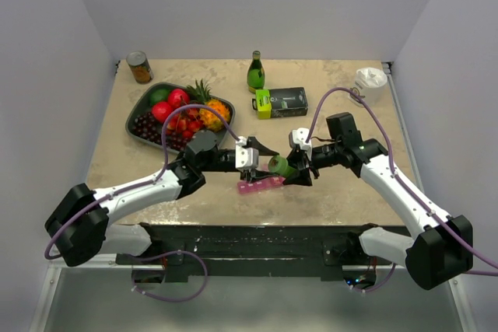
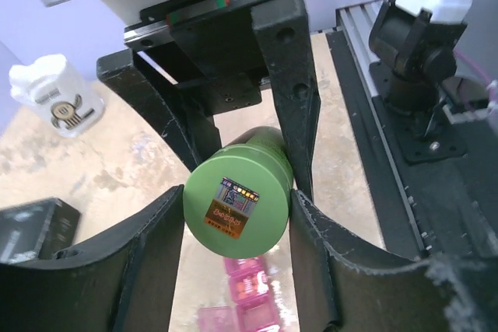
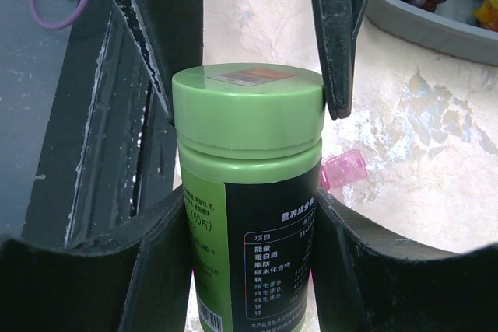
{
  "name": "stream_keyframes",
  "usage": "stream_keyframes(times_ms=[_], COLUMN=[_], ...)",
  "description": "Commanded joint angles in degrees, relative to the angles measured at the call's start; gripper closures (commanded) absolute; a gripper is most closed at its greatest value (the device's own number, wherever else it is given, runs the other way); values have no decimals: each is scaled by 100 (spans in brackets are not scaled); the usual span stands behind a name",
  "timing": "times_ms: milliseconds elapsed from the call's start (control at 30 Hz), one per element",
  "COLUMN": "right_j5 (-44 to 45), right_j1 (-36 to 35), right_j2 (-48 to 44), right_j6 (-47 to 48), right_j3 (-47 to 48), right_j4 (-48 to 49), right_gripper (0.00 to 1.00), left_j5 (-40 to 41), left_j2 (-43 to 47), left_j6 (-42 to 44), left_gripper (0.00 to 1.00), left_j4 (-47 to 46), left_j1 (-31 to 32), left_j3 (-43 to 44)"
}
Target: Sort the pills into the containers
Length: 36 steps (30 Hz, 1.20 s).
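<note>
A green pill bottle (image 1: 278, 166) with a black label hangs over the table's front middle. My right gripper (image 1: 297, 173) is shut on its body (image 3: 257, 254). My left gripper (image 1: 263, 158) faces it, its pads (image 2: 311, 223) pressed on both sides of the green cap (image 2: 237, 207). Just below lies the pink pill organiser (image 1: 261, 186), the containers, with some lids up (image 2: 253, 301); one pink corner (image 3: 342, 170) shows behind the bottle. I see only pink in the compartments; I cannot tell whether they hold pills.
A dark tray of fruit (image 1: 148, 126) stands back left, with a tin can (image 1: 139, 67) behind it. A green glass bottle (image 1: 256, 72) and a black and green box (image 1: 280, 102) are at the back middle. A white bottle (image 1: 370, 82) stands back right.
</note>
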<state>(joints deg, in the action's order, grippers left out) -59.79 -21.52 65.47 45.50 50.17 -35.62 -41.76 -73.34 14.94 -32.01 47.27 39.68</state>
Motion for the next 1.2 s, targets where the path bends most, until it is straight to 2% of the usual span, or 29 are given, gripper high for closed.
stream_keyframes(times_ms=[0,33,67,133,167,233,267,367,467,500,567,600,700,800,933,1033,1167], right_j5=[-51,-16,20,46,46,81,82,116,134,134,134,134,134,117,82,38,-24], right_j1=[7,16,7,16,16,16,7,7,7,16,16,7,16,16,16,16,16], right_j2=[-149,-149,-158,-166,-166,-149,-131,-122,-131,-131,-140,-149,-166,-166,-166,-166,-158], right_j6=[-66,-102,-128,-164,-181,-225,-225,-252,-269,-278,-287,-278,-278,-269,-234,-199,-111], right_j3=[-7,-7,-16,-25,-34,-34,-43,-43,-51,-51,-51,-51,-60,-51,-43,-34,-16], right_j4=[274,309,344,371,406,424,441,476,494,494,494,486,477,468,433,389,319], right_gripper=[100,100,100,100,100,100,100,100,100,100,100,100,100,100,100,100,100], left_j5=[-140,34,245,676,782,1211,1362,2045,2400,2400,2234,2164,1935,1821,2284,2584,2577], left_j2=[-40,-49,-49,-58,-49,30,74,329,531,575,558,523,531,654,847,1137,1628], left_j6=[-1289,-1675,-2496,-3240,-3939,-4856,-5739,-7070,-7653,-7690,-7612,-7542,-7076,-6260,-4646,-3801,-2692], left_gripper=[100,100,100,100,100,100,100,100,98,82,63,50,27,13,9,7,6], left_j4=[-245,-210,87,614,1000,1240,1311,1634,1917,1900,1882,1917,1988,2260,3435,3684,3667], left_j1=[11,11,11,11,11,11,37,133,151,151,151,151,143,125,116,107,99], left_j3=[408,444,592,812,952,998,945,901,980,1006,1146,1208,1305,1367,1569,1412,1086])
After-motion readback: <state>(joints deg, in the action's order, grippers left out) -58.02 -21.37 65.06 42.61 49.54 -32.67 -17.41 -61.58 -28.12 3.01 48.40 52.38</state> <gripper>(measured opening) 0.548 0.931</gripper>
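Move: Around the green bottle's cap, the left fingers are already closed, the cap right at the hand point. The pink pill box lies about 7 cm back, 1 cm left and some 20 cm below this hand; the green-and-black box is roughly 19 cm ahead, 3 cm right and as far below. From the right hand, which already holds the bottle by its body, the cap is about 6 cm to the left, straight across and roughly level. Twisting the gripped cap with a roll of some 70 degrees, counter-clockwise as seen facing the cap from the left, the left hand stays almost in place on the bottle. Its fingers then open wide and let go, and it draws off up and left by about 4 cm, rolling partly back. The right hand keeps its hold, its wrist turning only about 5 degrees along and mostly returning. ##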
